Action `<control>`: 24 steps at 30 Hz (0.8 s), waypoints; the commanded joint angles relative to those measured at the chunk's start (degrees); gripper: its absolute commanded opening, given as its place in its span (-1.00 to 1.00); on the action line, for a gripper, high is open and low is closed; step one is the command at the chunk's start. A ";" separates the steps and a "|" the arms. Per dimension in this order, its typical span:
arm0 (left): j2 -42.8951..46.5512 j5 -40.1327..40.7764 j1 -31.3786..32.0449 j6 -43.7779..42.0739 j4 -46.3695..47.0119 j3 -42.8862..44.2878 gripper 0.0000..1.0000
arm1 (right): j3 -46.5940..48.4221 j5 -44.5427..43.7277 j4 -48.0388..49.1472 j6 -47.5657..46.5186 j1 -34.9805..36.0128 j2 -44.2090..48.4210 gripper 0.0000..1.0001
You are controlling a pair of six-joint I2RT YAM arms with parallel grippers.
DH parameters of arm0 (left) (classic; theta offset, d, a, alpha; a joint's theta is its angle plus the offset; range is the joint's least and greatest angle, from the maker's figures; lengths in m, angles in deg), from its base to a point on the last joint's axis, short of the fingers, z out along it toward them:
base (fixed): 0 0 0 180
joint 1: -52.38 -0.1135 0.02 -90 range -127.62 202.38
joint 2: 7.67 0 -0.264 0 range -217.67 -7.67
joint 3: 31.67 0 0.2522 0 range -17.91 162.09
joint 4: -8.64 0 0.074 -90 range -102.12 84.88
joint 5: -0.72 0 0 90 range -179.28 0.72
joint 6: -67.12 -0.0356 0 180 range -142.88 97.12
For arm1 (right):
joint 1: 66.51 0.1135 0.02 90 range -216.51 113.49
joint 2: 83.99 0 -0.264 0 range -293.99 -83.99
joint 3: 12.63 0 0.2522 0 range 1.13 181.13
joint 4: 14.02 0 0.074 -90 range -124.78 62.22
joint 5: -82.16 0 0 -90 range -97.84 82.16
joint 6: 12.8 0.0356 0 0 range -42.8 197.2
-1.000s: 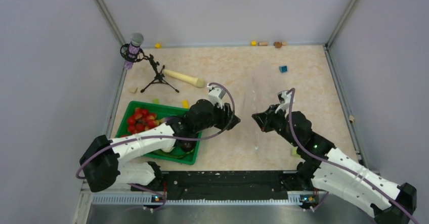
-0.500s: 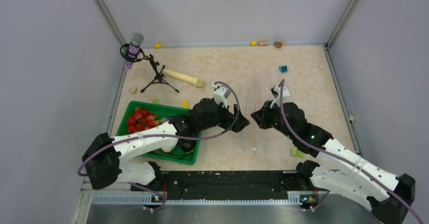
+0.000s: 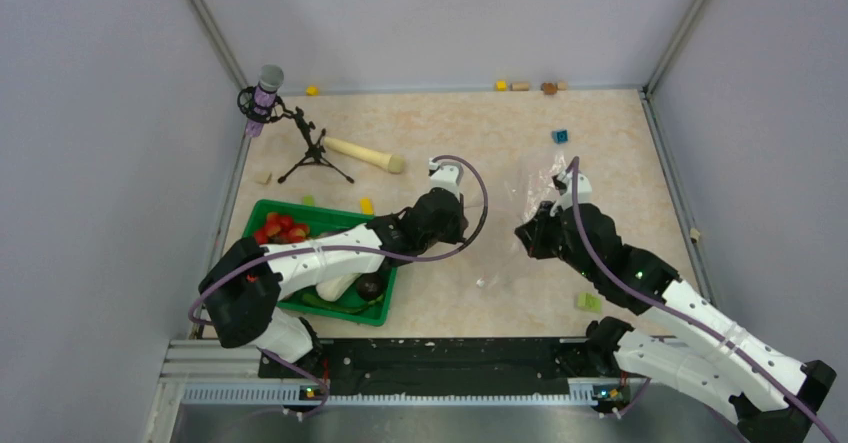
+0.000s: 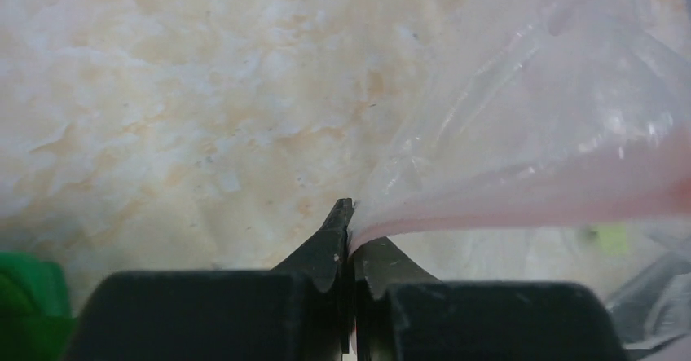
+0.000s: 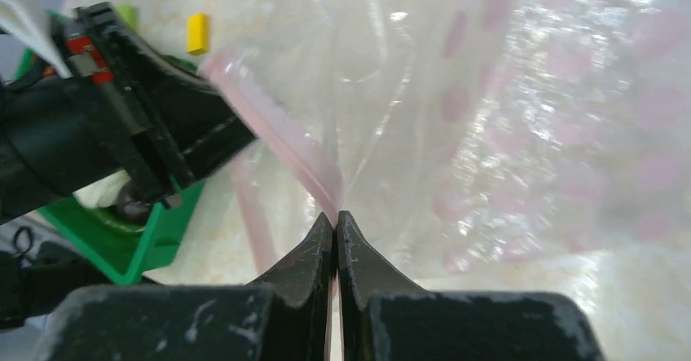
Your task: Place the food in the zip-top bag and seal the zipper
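Note:
The clear zip-top bag (image 3: pixel 528 181) hangs between my two grippers above the table, its body (image 5: pixel 505 116) printed with pale pink spots. My left gripper (image 4: pixel 349 224) is shut on one end of the pink zipper (image 4: pixel 521 202). The other stretch of the zipper (image 5: pixel 277 129) is pinched in my right gripper (image 5: pixel 336 214), which is also shut. From above, the left gripper (image 3: pixel 462 228) and the right gripper (image 3: pixel 524 235) face each other. The food lies in the green tray (image 3: pixel 250 225): red strawberries (image 3: pixel 280 229), a dark eggplant (image 3: pixel 372 285) and white bok choy (image 3: pixel 335 288).
A microphone on a tripod (image 3: pixel 312 151) and a beige rolling pin (image 3: pixel 362 155) stand at the back left. Small blocks are scattered about: yellow (image 3: pixel 366 205), blue (image 3: pixel 560 136) and green (image 3: pixel 588 302). The tray's corner (image 5: pixel 155 239) shows under my left arm.
My left gripper was about half open, then shut on the bag's pink edge and came down a little. My right gripper, still shut on the bag, shifted to the right.

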 commanded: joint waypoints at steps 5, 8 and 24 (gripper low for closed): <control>-1.29 20.61 -0.09 6.11 -12.89 3.11 -1.00 | 10.09 -23.86 -28.85 7.68 0.54 -2.48 -1.00; -2.31 24.45 -0.16 7.14 -16.13 4.24 -1.00 | 11.95 -25.97 -30.15 8.29 0.57 -3.31 -1.00; -8.26 12.80 -0.24 -0.57 -13.98 9.04 -0.04 | 8.54 -0.57 -5.20 -10.31 0.52 -2.91 -1.00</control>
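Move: Both hands already pinch the bag's pink mouth edge. The bag's middle lies about 14 cm to the left hand's right, 9 cm ahead and some 8 cm below; the yellow block stands 22 cm to that hand's left and 12 cm ahead, the green bin's middle 34 cm left and 2 cm back. From the right hand the bag's middle is 13 cm ahead, 2 cm right and 14 cm below; the pale green block is 18 cm right, 7 cm back. Rightward for about 7 cm goes the right hand, away from the left, keeping its pinch on the mouth edge, turning clockwise some 20 degrees and rolling its left side down; then it eases 2 to 3 cm back left, half undoing the turn. The left hand draws off about 4 cm left, 3 cm forward and lastly down, turning counter-clockwise, shut at first, then opening its fingers almost halfway, the edge looped round one finger. ##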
